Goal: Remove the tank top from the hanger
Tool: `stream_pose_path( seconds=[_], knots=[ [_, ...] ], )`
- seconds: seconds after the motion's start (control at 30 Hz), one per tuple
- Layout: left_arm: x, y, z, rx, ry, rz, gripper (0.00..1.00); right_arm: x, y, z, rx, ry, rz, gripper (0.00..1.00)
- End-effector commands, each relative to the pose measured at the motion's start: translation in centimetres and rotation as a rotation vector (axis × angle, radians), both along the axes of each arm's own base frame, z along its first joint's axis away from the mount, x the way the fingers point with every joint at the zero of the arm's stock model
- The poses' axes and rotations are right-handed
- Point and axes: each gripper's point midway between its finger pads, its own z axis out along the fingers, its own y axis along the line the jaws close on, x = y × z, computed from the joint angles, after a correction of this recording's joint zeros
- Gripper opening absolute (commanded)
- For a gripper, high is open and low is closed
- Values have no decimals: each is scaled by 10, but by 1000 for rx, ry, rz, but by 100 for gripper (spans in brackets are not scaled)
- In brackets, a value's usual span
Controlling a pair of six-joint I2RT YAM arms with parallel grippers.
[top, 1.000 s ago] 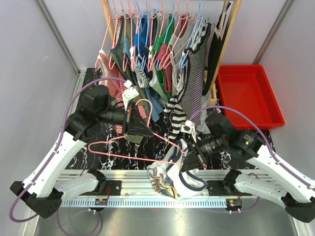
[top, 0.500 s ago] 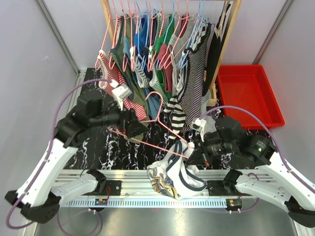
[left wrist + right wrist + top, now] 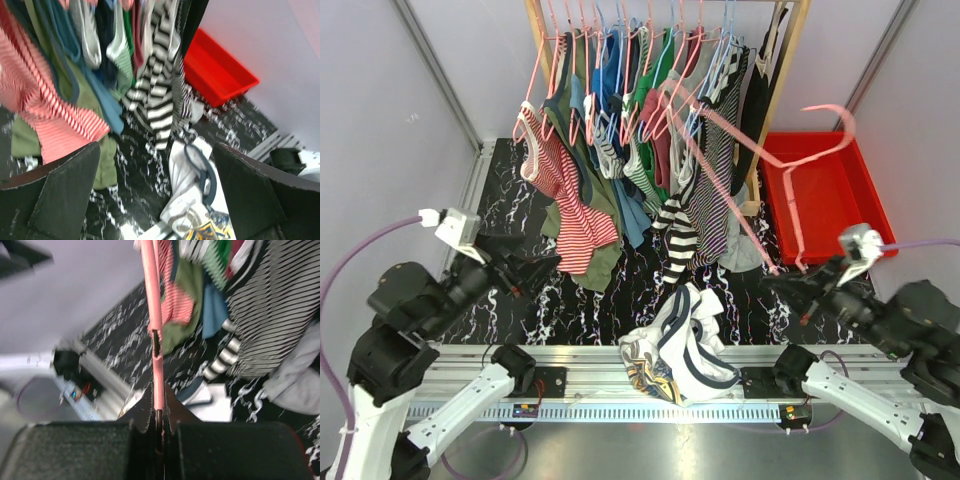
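The tank top [image 3: 685, 345], white with navy trim, lies crumpled at the table's front edge, off the hanger; the left wrist view shows the tank top [image 3: 192, 172] below and between the fingers. The pink hanger [image 3: 793, 215] is blurred in the air at the right, in front of the red bin. My right gripper [image 3: 790, 288] is shut on its lower end; the right wrist view shows the jaws [image 3: 159, 412] clamped on the pink hanger wire [image 3: 156, 340]. My left gripper [image 3: 535, 268] is at the left, open and holding nothing, with its fingers [image 3: 65, 195] wide apart.
A wooden rack [image 3: 790, 60] at the back holds several shirts on pink and blue hangers [image 3: 620, 110]. A red bin [image 3: 820, 185] stands at the right, and appears as the red bin [image 3: 220, 70] in the left wrist view. The tabletop [image 3: 620, 290] is black marble-patterned.
My left gripper let go of the hanger, opened and pulled back to the left. My right arm swung the bare hanger up and to the right. The tank top stayed at the front edge.
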Motion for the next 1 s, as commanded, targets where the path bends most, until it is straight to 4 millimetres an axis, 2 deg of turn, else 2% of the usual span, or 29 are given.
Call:
stream_pose_path(
  seconds=[0.0, 0.1, 0.2, 0.27, 0.53, 0.7, 0.83, 0.97],
  knots=[
    [10, -1, -29, 19, 78, 31, 99, 31, -28, 44, 90, -145, -229, 0],
    [5, -1, -33, 14, 78, 21, 99, 54, -47, 54, 107, -141, -410, 0],
    [4, -2, -37, 22, 89, 12, 99, 77, -48, 48, 86, -76, -537, 0],
    [3, -2, -38, 20, 85, 9, 99, 90, -38, 38, 63, -30, -576, 0],
    [3, -2, -50, 38, 100, 5, 99, 128, -32, 7, -4, 64, -781, 0],
    [5, -4, -54, 42, 105, -1, 99, 142, -30, -5, -81, 109, -876, 0],
    [5, -5, -56, 42, 103, -4, 99, 157, -18, -21, -172, 136, -906, 0],
    [6, -6, -59, 45, 103, -6, 99, 171, -10, -26, -216, 123, -946, 0]
  ],
)
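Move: The right gripper already pinches the empty pink hanger by one corner. Its goal, the right end of the rack's rail, lies about 40 cm ahead, nearly in line sideways and some 10 cm higher. The black-striped top hangs about 32 cm ahead and 8 cm left of the hand; the red bin lies low, about 36 cm ahead and 21 cm right. That rail end is some 38 cm ahead of the open left gripper and 35 cm to its right. Keep the right fingers shut on the hanger's corner and carry it forward about 16 cm towards the rail's right end, first rising and edging right a little, then sinking below the starting height and drifting back left. Meanwhile swing the wrist some 50 degrees clockwise so that the fingers point forward at the rack. Let the empty left gripper sink about 7 cm, wide open. ##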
